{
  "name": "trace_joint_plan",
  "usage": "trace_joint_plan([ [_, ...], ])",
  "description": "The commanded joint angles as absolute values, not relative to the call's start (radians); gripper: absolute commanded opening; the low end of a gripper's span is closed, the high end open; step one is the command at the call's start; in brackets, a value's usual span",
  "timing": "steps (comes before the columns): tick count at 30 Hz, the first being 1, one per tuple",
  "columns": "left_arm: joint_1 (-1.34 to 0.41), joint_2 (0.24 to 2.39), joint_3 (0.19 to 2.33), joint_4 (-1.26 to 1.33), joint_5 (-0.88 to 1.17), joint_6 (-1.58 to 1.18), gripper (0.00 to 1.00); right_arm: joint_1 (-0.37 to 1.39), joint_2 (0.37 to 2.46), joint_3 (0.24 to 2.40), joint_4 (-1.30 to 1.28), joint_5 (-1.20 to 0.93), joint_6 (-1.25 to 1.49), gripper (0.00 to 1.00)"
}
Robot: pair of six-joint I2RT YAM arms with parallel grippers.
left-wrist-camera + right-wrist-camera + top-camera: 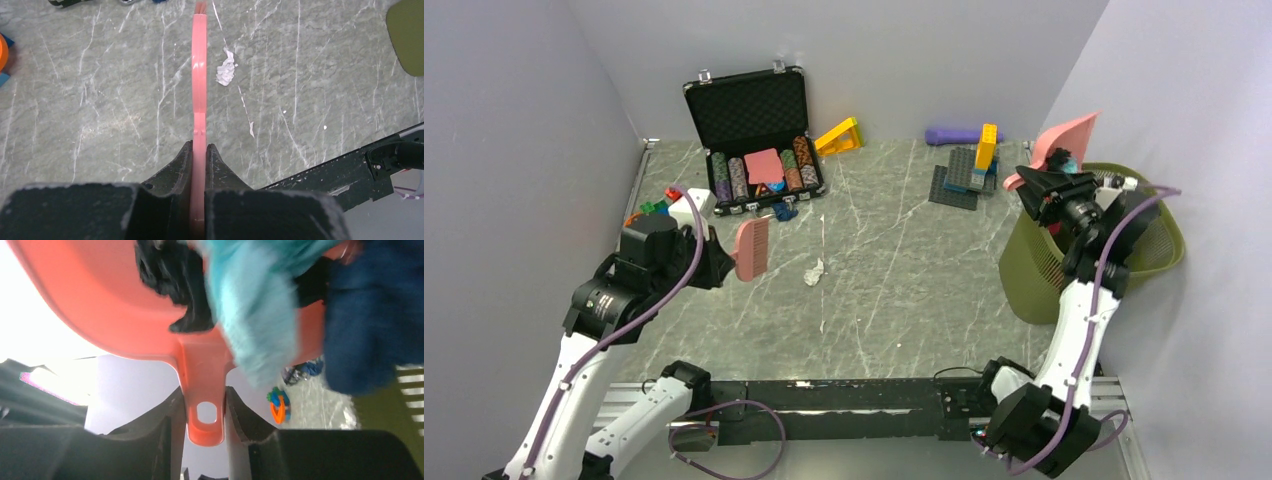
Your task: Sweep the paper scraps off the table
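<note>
My left gripper [722, 263] is shut on the handle of a pink brush [752, 248], held edge-on above the table [894, 300]; in the left wrist view the brush [199, 75] runs up from the gripper [199, 148]. A white paper scrap [814, 272] lies just right of the brush and also shows in the left wrist view [226, 69]. A navy scrap [786, 211] lies by the case. My right gripper [1036, 185] is shut on a pink dustpan [1069, 138], tilted over the olive bin [1124, 255]. In the right wrist view the gripper [202, 390] holds the dustpan [125, 315], with teal [250, 305], navy [370, 315] and black [165, 270] scraps blurred on it.
An open black case of poker chips [754, 135] stands at the back left. Loose building bricks [664, 203] lie left of it. A yellow wedge [839, 137], a purple cylinder [954, 135] and grey baseplates with a yellow brick [969, 175] sit at the back.
</note>
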State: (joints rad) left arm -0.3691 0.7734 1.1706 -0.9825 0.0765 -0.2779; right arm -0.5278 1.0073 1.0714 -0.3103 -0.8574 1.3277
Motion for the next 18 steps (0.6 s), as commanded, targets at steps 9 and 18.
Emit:
trace_joint_plan([
  [9,-0.365,0.739,1.147,-0.982,0.054,-0.255,0.0,-0.621,0.898,0.693,0.763,-0.853,2.073,0.0],
  [18,-0.365,0.748,1.112,-0.93,0.038,-0.289,0.0,-0.579,0.871,1.218,-0.083,-0.845,1.277,0.0],
])
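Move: The bin's middle lies some 17 cm to the right of the right hand, about 2 cm back and 22 cm below. The scraps in the held dustpan, already spilling, are roughly 7 cm to the hand's right and a little above it, while the toy blocks stand about 28 cm farther out, 4 cm right and 33 cm below. From the left hand, holding the brush, the bin is about 68 cm right, 9 cm ahead and 14 cm lower. Keeping its grip on the pink dustpan's handle above the bin, the right hand first slides about 2 cm right while rolling its left side up nearly 20 degrees and tipping the fingers up, carrying on the dump. Then it lifts quickly by some 7 cm, easing back slightly and undoing most of the roll while the fingers keep tipping up, to about 20 degrees in all. ##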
